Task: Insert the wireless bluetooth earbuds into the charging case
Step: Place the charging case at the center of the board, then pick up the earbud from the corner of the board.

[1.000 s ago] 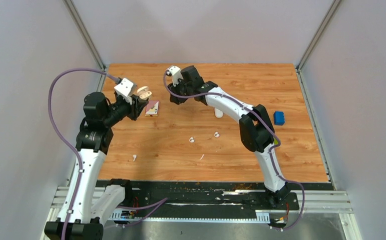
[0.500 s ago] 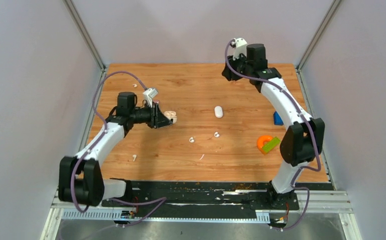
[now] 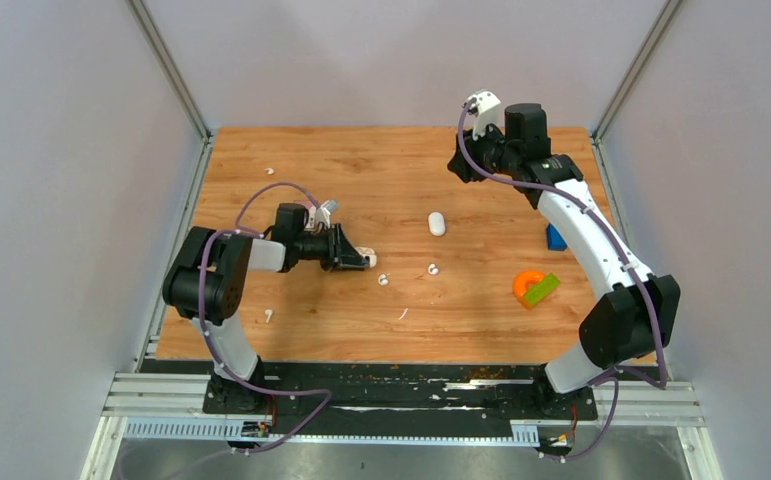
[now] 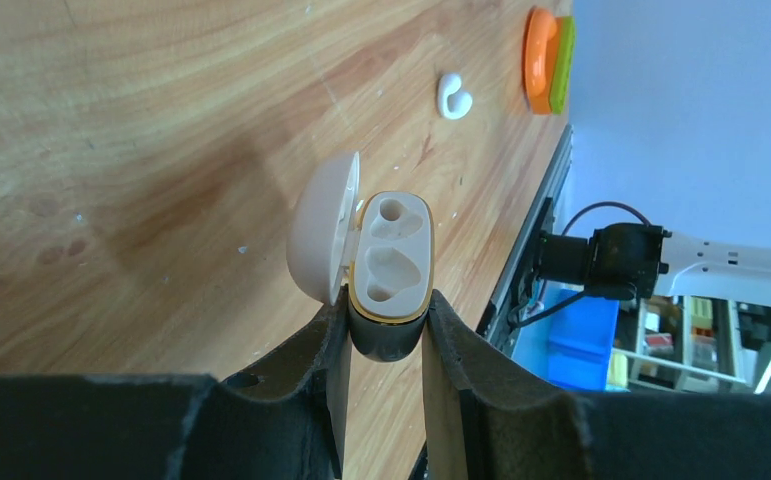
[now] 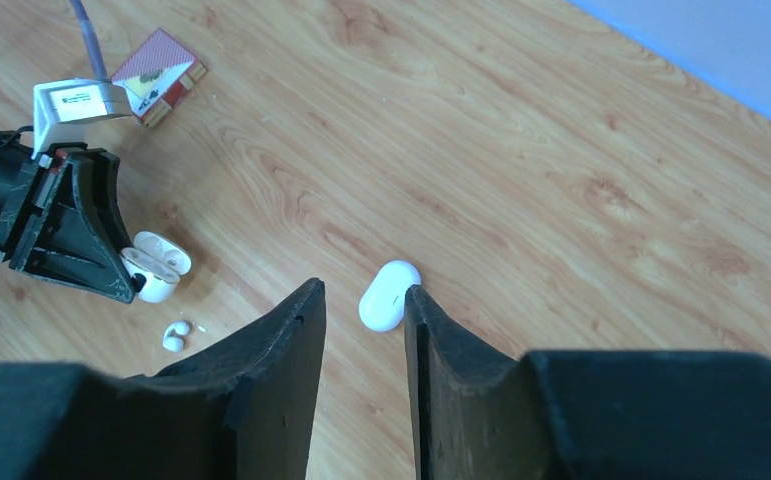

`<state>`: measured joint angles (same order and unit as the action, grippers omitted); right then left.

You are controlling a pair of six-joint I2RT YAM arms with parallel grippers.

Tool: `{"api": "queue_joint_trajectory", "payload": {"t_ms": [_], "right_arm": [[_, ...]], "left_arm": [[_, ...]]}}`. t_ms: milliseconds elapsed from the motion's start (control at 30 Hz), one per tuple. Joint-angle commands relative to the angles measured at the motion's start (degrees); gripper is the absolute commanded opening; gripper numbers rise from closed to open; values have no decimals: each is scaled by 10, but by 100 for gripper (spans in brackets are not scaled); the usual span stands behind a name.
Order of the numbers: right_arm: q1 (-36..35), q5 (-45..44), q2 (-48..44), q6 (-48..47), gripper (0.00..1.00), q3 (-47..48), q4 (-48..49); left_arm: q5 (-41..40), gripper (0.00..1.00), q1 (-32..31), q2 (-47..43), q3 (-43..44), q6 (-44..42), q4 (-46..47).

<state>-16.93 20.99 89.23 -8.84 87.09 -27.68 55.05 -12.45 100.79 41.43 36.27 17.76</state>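
The charging case [image 4: 391,262] is held lid-open between my left gripper's [image 4: 383,325] fingers, its two sockets empty. From above, the left gripper [image 3: 353,258] lies low over the table's middle left with the case [image 3: 365,261] at its tip. Several small white earbuds lie loose on the wood: one [image 3: 384,280] just right of the case, one [image 3: 432,268] further right, one [image 3: 268,315] near the left front. My right gripper [image 3: 460,166] hangs high at the back, open [image 5: 361,298] and holding nothing.
A closed white oval capsule [image 3: 437,223] lies mid-table, seen far below between the right fingers [image 5: 385,296]. An orange-and-green object [image 3: 533,288] and a blue block [image 3: 556,237] sit at the right. A red card box [image 5: 161,85] lies behind the left gripper. A thin white sliver [image 3: 403,314] lies near the front.
My left gripper has carried the open case rightward and nearer, down beside an earbud. The right arm swung from the middle to the back right, and its jaws have spread a little.
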Motion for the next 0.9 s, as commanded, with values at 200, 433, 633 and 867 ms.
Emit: {"api": "queue_joint_trajectory", "payload": {"t_ms": [200,433,633,867], "right_arm": [[11,1,-45,-8,36,-20,-11],[14,9,-44,-6,37,-5,-38],[20,14,-41,-19,37,38,-90],[26,-4,-61,-28,37,34,-91]], "left_arm": [[-27,36,-7,47,80,-46,-157],[-117,89,-4,32,192,-218,-494],[-175,100,5,8,345,-375,-697],[-507,100,38,64,582,-439,-662]]}}
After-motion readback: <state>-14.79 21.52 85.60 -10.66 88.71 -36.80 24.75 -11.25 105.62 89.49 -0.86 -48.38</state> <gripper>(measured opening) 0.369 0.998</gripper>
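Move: Almost directly beneath the left hand, which still grips the open charging case, is the spot of board for it: about 4 cm down and 1 cm right. A pair of earbuds lies 4 cm back and 5 cm right of the hand, the card box some 10 cm ahead and 13 cm left, the white pill case 9 cm ahead and 15 cm right. From the right hand the spot is roughly 12 cm back, 14 cm left and 25 cm below. Lowering the charging case about 3 cm onto the board, the left hand tips slightly, then spreads its fingers fully and lets go. It backs off leftward and upward, then speeds forward too, about 9 cm up and 8 cm each forward and left from its lowest point, towards the card box, the fingers swinging some 40 degrees to point down. The empty right hand drifts about 3 cm back and right. ##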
